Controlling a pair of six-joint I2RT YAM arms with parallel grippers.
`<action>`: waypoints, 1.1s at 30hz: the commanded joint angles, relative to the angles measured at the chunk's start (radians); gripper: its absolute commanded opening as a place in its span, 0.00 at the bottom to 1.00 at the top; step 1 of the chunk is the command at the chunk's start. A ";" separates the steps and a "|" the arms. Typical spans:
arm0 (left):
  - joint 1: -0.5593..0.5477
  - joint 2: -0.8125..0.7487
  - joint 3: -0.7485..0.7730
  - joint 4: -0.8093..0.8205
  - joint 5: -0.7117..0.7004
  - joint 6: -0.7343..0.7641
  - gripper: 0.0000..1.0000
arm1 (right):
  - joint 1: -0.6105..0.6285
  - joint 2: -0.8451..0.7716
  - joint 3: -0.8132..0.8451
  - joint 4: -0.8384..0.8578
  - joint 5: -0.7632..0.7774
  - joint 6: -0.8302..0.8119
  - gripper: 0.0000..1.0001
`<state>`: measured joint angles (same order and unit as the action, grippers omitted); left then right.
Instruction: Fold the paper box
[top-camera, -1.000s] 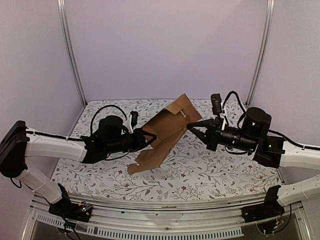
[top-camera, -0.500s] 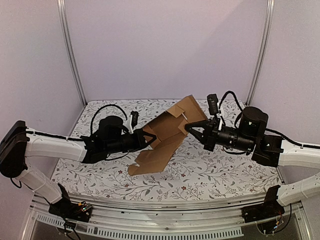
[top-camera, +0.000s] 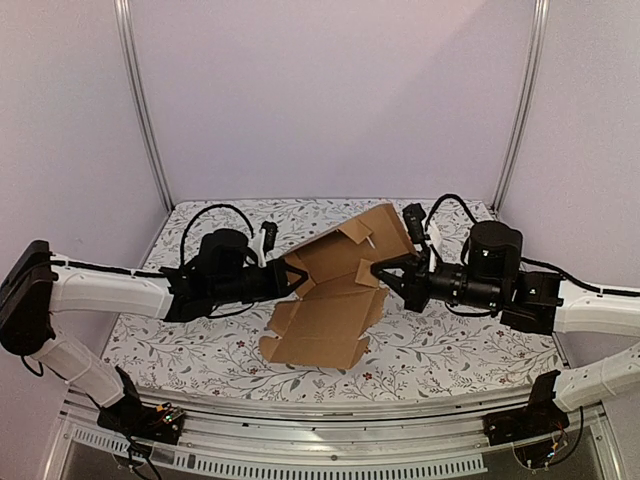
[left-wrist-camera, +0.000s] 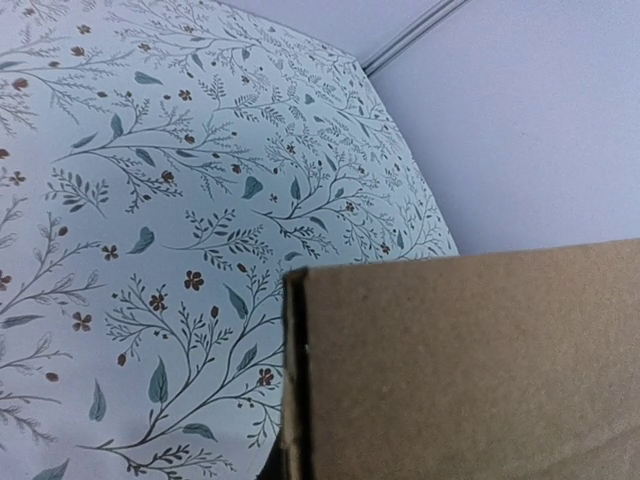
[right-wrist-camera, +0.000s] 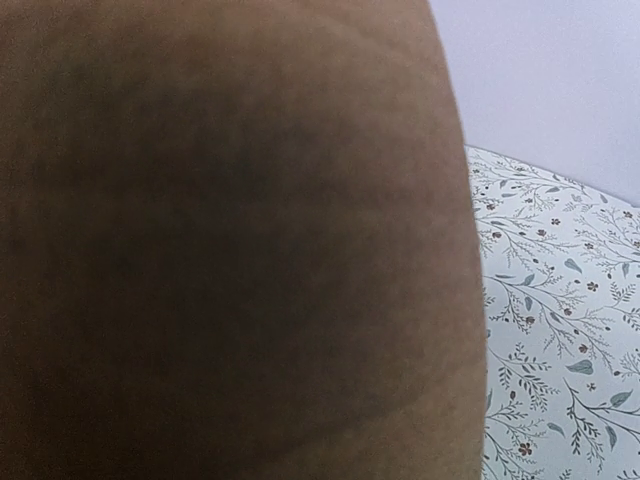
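The paper box (top-camera: 335, 300) is a brown cardboard sheet with flaps, partly unfolded, hanging between both arms in the top view. Its near edge rests on the table and its far flap (top-camera: 385, 228) rises toward the back. My left gripper (top-camera: 298, 278) is shut on the sheet's left edge. My right gripper (top-camera: 381, 272) is shut on its right side. In the left wrist view the cardboard (left-wrist-camera: 460, 360) covers the fingers. Blurred cardboard (right-wrist-camera: 230, 240) fills most of the right wrist view and hides those fingers too.
A floral tablecloth (top-camera: 450, 345) covers the table. Pale walls with metal posts (top-camera: 145, 110) close the back and sides. Black cables (top-camera: 215, 215) loop over both wrists. The arm bases (top-camera: 150, 420) sit at the near edge.
The cardboard has dropped from a steep tilt to lie flatter, with its near edge spread on the table. My right gripper has moved lower; my left gripper has barely shifted.
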<state>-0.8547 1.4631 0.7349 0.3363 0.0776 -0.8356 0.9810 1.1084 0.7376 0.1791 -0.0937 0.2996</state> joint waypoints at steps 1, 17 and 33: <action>-0.001 -0.038 0.058 -0.029 0.033 0.095 0.00 | 0.007 0.003 -0.042 -0.152 0.059 -0.043 0.00; 0.000 -0.018 0.079 -0.084 0.000 0.160 0.00 | 0.008 -0.124 -0.035 -0.276 0.088 -0.060 0.02; -0.001 -0.062 0.013 -0.089 -0.140 0.263 0.00 | 0.009 -0.331 0.080 -0.717 0.147 -0.189 0.27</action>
<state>-0.8509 1.4265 0.7654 0.2432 -0.0212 -0.6239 0.9882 0.8124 0.7490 -0.3901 0.0044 0.1654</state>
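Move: The right gripper, fingers shut, is up at the small inner tab of the paper box, the tab's middle about 1 cm to its left and level otherwise. The box's right side flap stands some 4 cm ahead and 2 cm to the right, slightly higher. The left gripper already holds the box's left edge: that side flap lies about 15 cm to its right and 6 cm ahead, and the long loose panel hangs some 7 cm back, 4 cm right and 8 cm below. Keep the left gripper shut on the box edge, rolling it about 15 degrees clockwise as seen along its fingers and easing it slightly left, forward and up. Lower the closed right fingers 2 cm at the box's right side, then draw them away from the flap, about 8 cm right and 3–4 cm back, tipping the fingertips down and opening them about a quarter. ##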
